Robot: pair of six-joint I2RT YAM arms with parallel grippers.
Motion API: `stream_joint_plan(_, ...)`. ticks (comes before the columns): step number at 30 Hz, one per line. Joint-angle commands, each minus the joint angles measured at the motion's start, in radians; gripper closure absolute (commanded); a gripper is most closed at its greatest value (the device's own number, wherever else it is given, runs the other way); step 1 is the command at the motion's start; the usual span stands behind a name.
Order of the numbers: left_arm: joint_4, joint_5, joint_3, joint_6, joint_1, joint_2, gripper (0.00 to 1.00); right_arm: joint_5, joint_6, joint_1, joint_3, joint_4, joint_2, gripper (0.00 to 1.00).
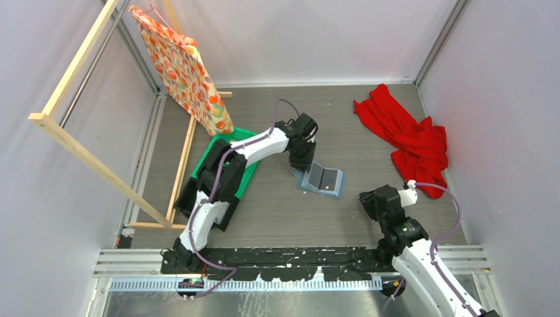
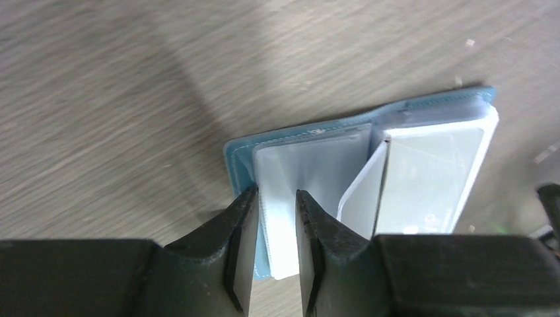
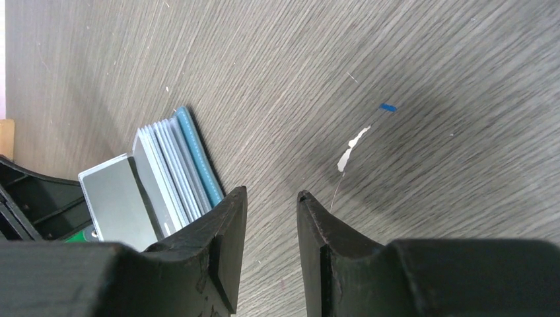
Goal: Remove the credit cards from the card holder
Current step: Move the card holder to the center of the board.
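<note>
The blue-teal card holder [image 1: 328,182] lies open on the table's middle, with a dark grey card face [image 1: 317,176] showing on its left leaf. In the left wrist view its blue cover [image 2: 238,158] frames several pale sleeves with a whitish card [image 2: 429,178]. My left gripper [image 1: 300,170] is down at the holder's left edge. Its jaws [image 2: 276,195] stand narrowly apart over the left leaf's edge, gripping nothing that I can see. My right gripper [image 1: 371,198] is open and empty [image 3: 272,193], just right of the holder [image 3: 198,158].
A green bin [image 1: 245,135] sits under the left arm. A red cloth [image 1: 409,135] lies at the back right. A wooden rack [image 1: 79,152] with a patterned bag [image 1: 188,72] stands at the left. A small white scrap [image 3: 347,155] lies on the table.
</note>
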Motion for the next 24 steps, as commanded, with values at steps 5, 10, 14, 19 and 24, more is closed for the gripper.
stream_joint_plan(5, -0.083, -0.302, -0.006, -0.004, 0.009, -0.079, 0.74, 0.014, -0.012, -0.001, 0.025, 0.039, 0.004, 0.61)
stream_joint_plan(10, -0.154, -0.445, 0.017, 0.013, 0.009, -0.09, 0.74, 0.012, -0.015, -0.003, 0.026, 0.038, 0.003, 0.61)
stream_joint_plan(14, -0.116, -0.374, -0.021, 0.017, 0.009, -0.158, 0.74, 0.006, -0.014, -0.002, 0.019, 0.053, 0.011, 0.6)
stream_joint_plan(19, 0.073, -0.075, -0.151, -0.039, 0.01, -0.259, 0.73, -0.011, -0.014, -0.002, 0.015, 0.097, 0.048, 0.6)
stream_joint_plan(24, 0.152, 0.059, -0.209, -0.097, 0.018, -0.258, 0.69, -0.029, -0.035, -0.002, 0.028, 0.133, 0.093, 0.59)
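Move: The open card holder lies with its middle about 6 cm to the right of the left hand and 2 cm back, some 2 cm below; its half-raised left leaf is right at the fingertips, roughly 2 cm to the right and 2 cm back. The green bin stands about 27 cm to the left and 1 cm ahead of the left hand, the red cloth some 38 cm to its right and 9 cm ahead. From the idle right hand the card holder is about 16 cm left and 7 cm ahead. The card holder's left leaf is followed over by the left fingertips, which begin at it and sweep on about 6 cm left and slightly forward, low over the table, past the holder's outer edge, while the hand turns some 20 degrees to point nearly straight down. Then the hand lifts some 6 cm clear, easing back right and towards the base as the wrist tilts back, fingers staying slightly open. ##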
